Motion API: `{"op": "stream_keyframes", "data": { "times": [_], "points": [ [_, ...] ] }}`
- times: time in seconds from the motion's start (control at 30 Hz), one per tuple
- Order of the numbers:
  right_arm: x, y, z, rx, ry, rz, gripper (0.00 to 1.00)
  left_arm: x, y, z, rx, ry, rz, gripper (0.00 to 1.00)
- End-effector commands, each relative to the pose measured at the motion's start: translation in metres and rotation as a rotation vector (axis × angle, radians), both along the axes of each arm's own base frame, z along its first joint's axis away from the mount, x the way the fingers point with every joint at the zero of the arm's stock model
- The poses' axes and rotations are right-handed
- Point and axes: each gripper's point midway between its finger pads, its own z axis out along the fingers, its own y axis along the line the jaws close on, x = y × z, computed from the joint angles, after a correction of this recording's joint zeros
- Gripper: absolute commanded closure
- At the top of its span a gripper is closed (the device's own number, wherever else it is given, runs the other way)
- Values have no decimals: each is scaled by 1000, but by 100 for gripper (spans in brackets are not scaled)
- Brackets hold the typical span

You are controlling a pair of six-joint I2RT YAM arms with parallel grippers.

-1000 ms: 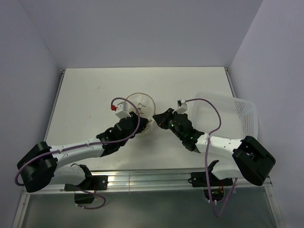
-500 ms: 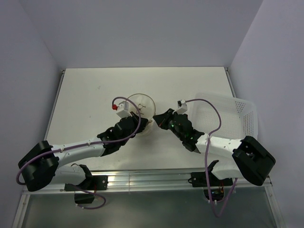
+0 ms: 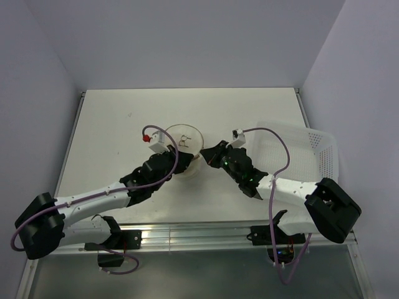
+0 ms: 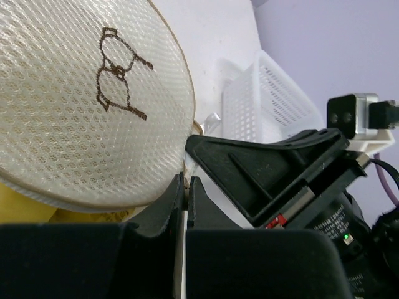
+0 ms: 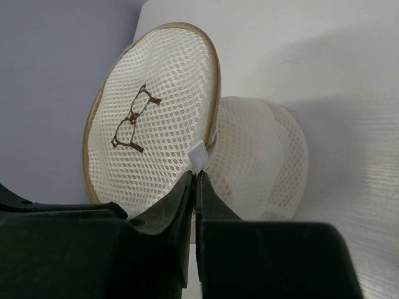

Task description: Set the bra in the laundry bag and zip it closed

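Note:
The laundry bag is a round cream mesh pouch with a brown-trimmed lid and a brown stitched bra emblem, lying mid-table. In the left wrist view its lid stands lifted, and mustard-yellow bra fabric shows under it. My left gripper is shut, pinching the bag's rim on the near side. My right gripper is shut on the bag's rim just below a small white tab. In the top view the left gripper and the right gripper flank the bag.
A white plastic mesh basket stands at the table's right edge, behind the right arm; it also shows in the left wrist view. Purple walls close in the table at the back and sides.
My left arm has shifted a little left and up, pulling its side of the bag with it. The right gripper has stayed in place on the rim.

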Motion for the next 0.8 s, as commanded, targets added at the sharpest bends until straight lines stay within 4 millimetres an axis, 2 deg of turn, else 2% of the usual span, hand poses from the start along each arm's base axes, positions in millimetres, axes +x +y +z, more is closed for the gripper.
{"op": "stream_keyframes", "data": {
  "times": [0.0,0.03,0.07,0.2,0.23,0.27,0.4,0.43,0.6,0.63,0.67,0.73,0.77],
  "points": [
    [19,-3,29,19,-86,-30,100,-10,3,15,-52,-35,-58,100],
    [20,-3,31,16,-95,-24,100,-13,8,5,-50,-23,-72,100],
    [21,-2,35,19,-103,-17,100,-15,12,8,-62,-30,-72,100],
    [23,-3,41,23,-116,-4,100,-17,31,-5,-41,-11,-49,100],
    [25,-4,37,25,-104,4,100,-15,39,-7,-47,-6,-34,100],
    [29,-3,43,34,-116,8,100,-17,39,-7,-53,-6,-59,100],
    [37,3,48,26,-137,36,100,-15,61,-11,-2,-25,-3,100],
    [37,5,45,21,-131,52,100,-15,67,-4,-11,-44,12,100],
    [56,10,44,-30,-125,126,100,-22,95,6,-2,-74,83,100],
    [59,10,20,-122,-68,156,100,-24,99,13,-26,-90,88,100],
    [71,17,38,-135,-97,165,100,-26,100,15,-35,-95,87,100],
    [80,22,30,-206,-74,198,100,-32,95,18,-76,-105,52,100],
    [83,26,38,-219,-66,211,100,-32,91,23,-114,-115,43,100]
  ]
}}
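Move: The bag's round lid with the glasses emblem has its middle about 7 cm ahead of the left hand and 2 cm to its left, roughly level with it. From the right hand, the lid's middle is about 4 cm ahead and 6 cm left. The bag's body hangs some 7 cm below the left hand and 1 cm to its left, neither ahead nor back. The yellow bra inside is about 4 cm left of that hand, 2 cm ahead and 5 cm below. The zip pull at the bag's rim, still pinched in the left fingers, is drawn leftward about 9 cm and a little back, away from the right hand, dipping slightly and then rising. The right fingers keep their hold on the white tab at the zip's end, creep forward, then swing faster forward and left, some 6 cm out in all, rising a little and turning about 10 degrees counter-clockwise. ##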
